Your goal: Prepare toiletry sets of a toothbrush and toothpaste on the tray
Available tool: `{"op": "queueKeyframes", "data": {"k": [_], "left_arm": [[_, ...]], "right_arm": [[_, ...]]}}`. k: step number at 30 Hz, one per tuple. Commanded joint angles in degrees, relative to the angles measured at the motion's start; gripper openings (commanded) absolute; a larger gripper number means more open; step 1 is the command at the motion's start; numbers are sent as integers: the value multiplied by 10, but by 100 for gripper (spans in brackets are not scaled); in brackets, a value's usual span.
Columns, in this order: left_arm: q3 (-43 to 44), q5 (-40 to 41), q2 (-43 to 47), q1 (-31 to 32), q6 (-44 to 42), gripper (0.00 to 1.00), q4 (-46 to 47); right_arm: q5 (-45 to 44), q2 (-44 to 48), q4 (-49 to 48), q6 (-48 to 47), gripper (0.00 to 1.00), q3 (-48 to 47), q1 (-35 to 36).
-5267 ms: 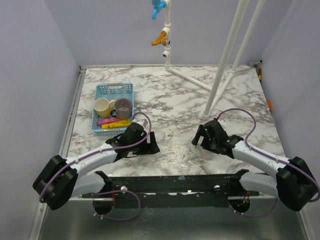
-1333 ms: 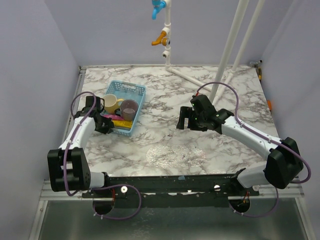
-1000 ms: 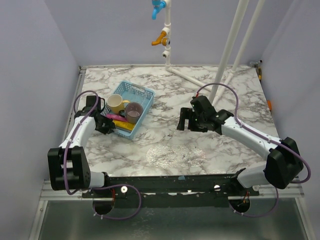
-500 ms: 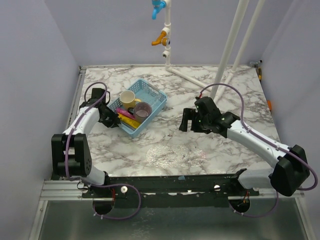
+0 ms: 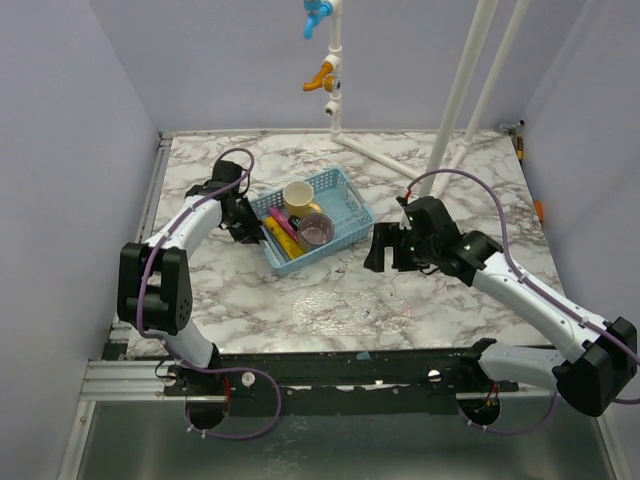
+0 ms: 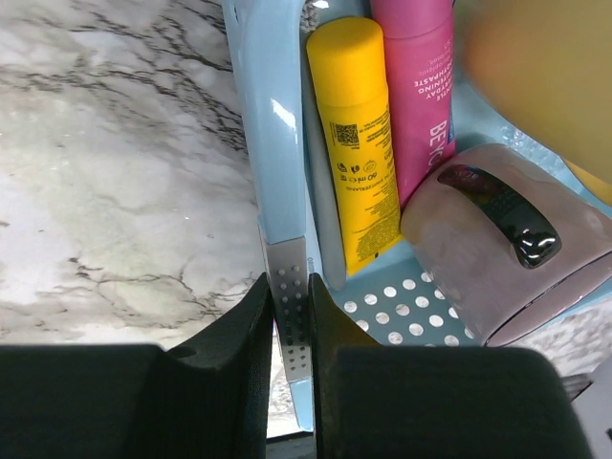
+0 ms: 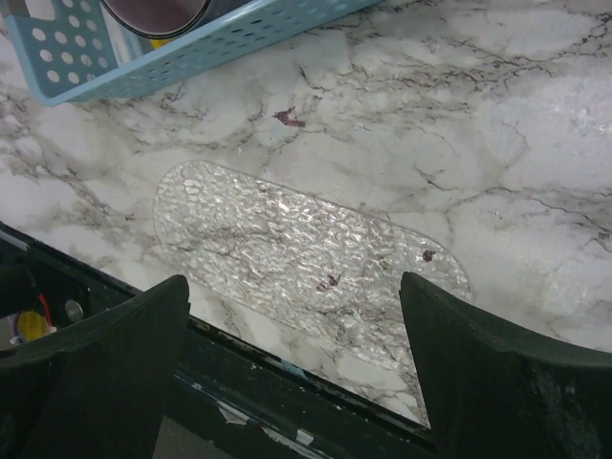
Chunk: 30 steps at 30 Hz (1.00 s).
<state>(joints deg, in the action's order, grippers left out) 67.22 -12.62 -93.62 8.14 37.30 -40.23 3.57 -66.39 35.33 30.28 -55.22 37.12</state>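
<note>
My left gripper [image 5: 248, 222] is shut on the rim of the light-blue mesh basket [image 5: 345, 200], also seen in the left wrist view [image 6: 277, 143]. In the basket lie a yellow toothpaste tube [image 6: 359, 143] and a magenta-pink tube [image 6: 421, 96], seen from above too [image 5: 276, 236] [image 5: 289, 228]. The clear tray [image 5: 350, 310] lies flat near the table's front edge; it shows in the right wrist view [image 7: 306, 249]. My right gripper [image 5: 378, 250] is open and empty, above the table right of the basket. No toothbrush shows.
A yellow mug [image 5: 299, 194] and a mauve mug [image 5: 317, 228] sit in the basket. White pipes [image 5: 455, 110] rise at the back right, with a tap pipe [image 5: 334, 70] at the back centre. The table's front edge [image 7: 287, 368] is near the tray.
My left gripper has dragged the basket to the right and turned it, from the left side toward the table's middle. My right gripper has shifted slightly toward the front.
</note>
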Motion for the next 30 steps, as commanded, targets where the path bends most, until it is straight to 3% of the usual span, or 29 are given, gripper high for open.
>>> {"op": "queueKeyframes", "data": {"k": [1, 8, 30], "left_arm": [[31, -65, 8, 27, -74, 0, 21], [72, -64, -25, 55, -128, 0, -9], [233, -36, -144, 78, -173, 0, -79]], "right_arm": [[15, 15, 40, -20, 94, -7, 2], [17, 25, 49, -19, 94, -5, 2], [-23, 48, 83, -5, 94, -6, 2]]}}
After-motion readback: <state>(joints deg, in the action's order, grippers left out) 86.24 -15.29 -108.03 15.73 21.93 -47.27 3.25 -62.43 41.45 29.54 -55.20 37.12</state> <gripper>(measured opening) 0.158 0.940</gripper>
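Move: The left hand already grips the blue tray's left rim; the tray's middle lies about 12 cm to its right, 4 cm ahead and 2 cm lower. Inside, the yellow toothpaste is some 5 cm right and level fore and aft, the brown cup 13 cm right and 1 cm ahead, the cream mug 8 cm right and 9 cm ahead. From the open right hand, the tray's middle is roughly 14 cm left, 17 cm ahead and 11 cm below. Rightward and then also forward, about 6 cm in all, the left hand drags the blue tray by the rim pinched in its nearly shut fingers, turning some 20 degrees clockwise as it goes and staying at nearly the same height. The empty right hand eases back and right a couple of centimetres, fingers still wide open. ##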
